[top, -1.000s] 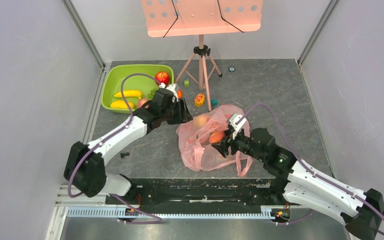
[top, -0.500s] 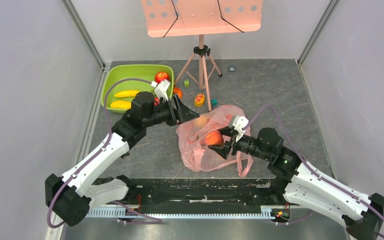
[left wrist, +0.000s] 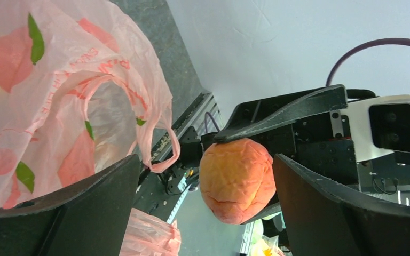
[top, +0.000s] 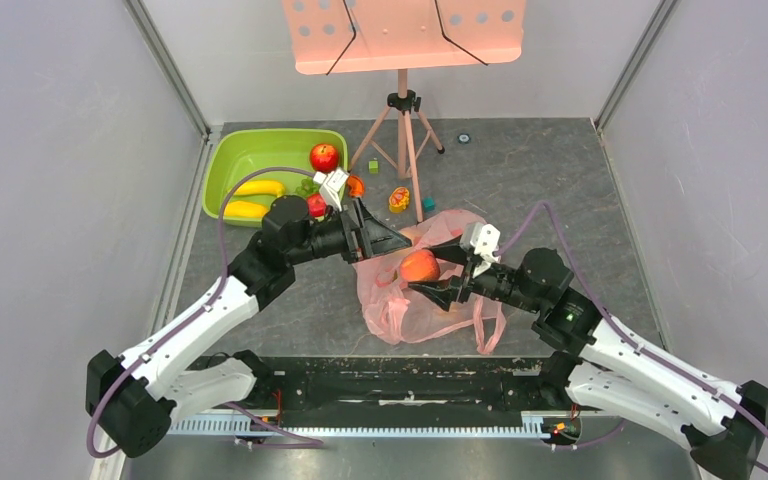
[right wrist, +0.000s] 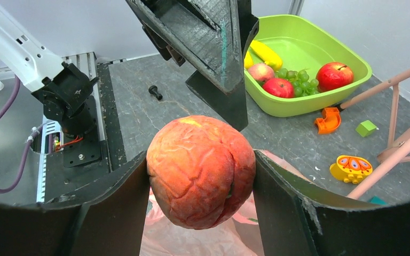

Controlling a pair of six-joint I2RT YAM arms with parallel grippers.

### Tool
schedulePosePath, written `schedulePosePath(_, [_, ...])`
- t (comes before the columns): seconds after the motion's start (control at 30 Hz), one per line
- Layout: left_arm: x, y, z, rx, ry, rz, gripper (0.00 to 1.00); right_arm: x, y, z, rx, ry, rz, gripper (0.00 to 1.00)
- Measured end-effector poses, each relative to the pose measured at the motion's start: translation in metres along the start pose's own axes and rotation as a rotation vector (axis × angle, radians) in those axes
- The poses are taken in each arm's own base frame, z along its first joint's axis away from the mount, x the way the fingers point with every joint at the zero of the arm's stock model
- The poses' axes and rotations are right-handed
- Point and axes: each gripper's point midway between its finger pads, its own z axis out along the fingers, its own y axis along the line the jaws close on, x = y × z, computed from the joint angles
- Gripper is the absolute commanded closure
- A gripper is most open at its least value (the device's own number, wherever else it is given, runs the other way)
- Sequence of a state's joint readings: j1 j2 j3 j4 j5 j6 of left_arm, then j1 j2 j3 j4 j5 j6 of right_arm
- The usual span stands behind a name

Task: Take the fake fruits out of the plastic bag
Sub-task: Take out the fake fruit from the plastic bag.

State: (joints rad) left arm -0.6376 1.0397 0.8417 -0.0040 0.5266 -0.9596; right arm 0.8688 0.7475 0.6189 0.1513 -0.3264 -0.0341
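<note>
My right gripper (top: 432, 268) is shut on an orange-red peach (top: 419, 267), one of the fake fruits, and holds it in the air just above the plastic bag (top: 400, 312). In the right wrist view the peach (right wrist: 200, 178) fills the gap between both pads of the right gripper (right wrist: 200, 158). My left gripper (top: 401, 243) stands wide open, level with the peach and pointing at it. In the left wrist view the peach (left wrist: 237, 178) hangs between the spread fingers of the left gripper (left wrist: 205, 160) without touching either. The crinkled pink bag (left wrist: 58, 106) lies open below.
A lime-green basin (top: 222, 150) at the back left holds a red apple (top: 325, 157), bananas (top: 257, 187) and other fruits. A pink stand's tripod (top: 403, 130) rises behind the bag. Small toys (top: 399, 199) lie near its feet. Grey walls close both sides.
My left arm rose from beside the bag towards the peach and its gripper opened wide. My right gripper raised the peach out of the bag and up to the left gripper.
</note>
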Motion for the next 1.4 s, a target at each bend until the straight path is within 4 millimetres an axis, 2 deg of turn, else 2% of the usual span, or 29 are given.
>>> schedulePosePath(0.23, [0.004,-0.016,0.0,0.065,0.001,-0.003,0.0,-0.003,0.001,0.003,-0.013,-0.012,-0.003,0.45])
schedulePosePath(0.5, [0.018,-0.029,0.003,0.104,0.039,0.013,0.0,-0.007,0.001,0.006,-0.017,-0.02,0.001,0.46])
schedulePosePath(1.0, [0.038,-0.038,0.009,0.124,0.09,0.019,0.02,-0.017,0.0,0.009,-0.015,-0.047,-0.009,0.46])
schedulePosePath(1.07, [0.04,-0.038,0.01,0.122,0.094,0.016,0.07,-0.018,0.0,0.009,-0.015,-0.051,-0.01,0.47])
schedulePosePath(1.3, [0.041,-0.039,0.013,0.119,0.094,-0.011,0.39,-0.015,-0.001,0.011,-0.015,-0.043,-0.008,0.46])
schedulePosePath(1.4, [0.04,-0.039,0.014,0.12,0.091,-0.017,0.47,-0.016,-0.002,0.011,-0.012,-0.045,-0.009,0.42])
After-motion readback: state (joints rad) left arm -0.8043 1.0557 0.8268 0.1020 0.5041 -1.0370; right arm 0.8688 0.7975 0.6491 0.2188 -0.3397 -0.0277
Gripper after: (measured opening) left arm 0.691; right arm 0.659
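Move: The fake peach is already pinched between the right gripper's pads, so it sits right at that hand's point. From the wide-open left gripper it lies about 5 cm back and 4 cm to the right, at roughly the same height. The plastic bag is some 25 cm below the left gripper, about 4 cm back and 6 cm right. From there too, the butterfly toy is roughly 15 cm ahead, straight in line and 27 cm down; the green basket is 19 cm ahead, 25 cm left and 24 cm down. Bring the wide-open left gripper back about 4.5 cm and right some 3.5 cm, swinging it slightly clockwise, until its fingers straddle the fake peach above the bag. Then close them until both pads bear on it. Meanwhile keep the right gripper's hold and let that hand rise only a centimetre or two. ##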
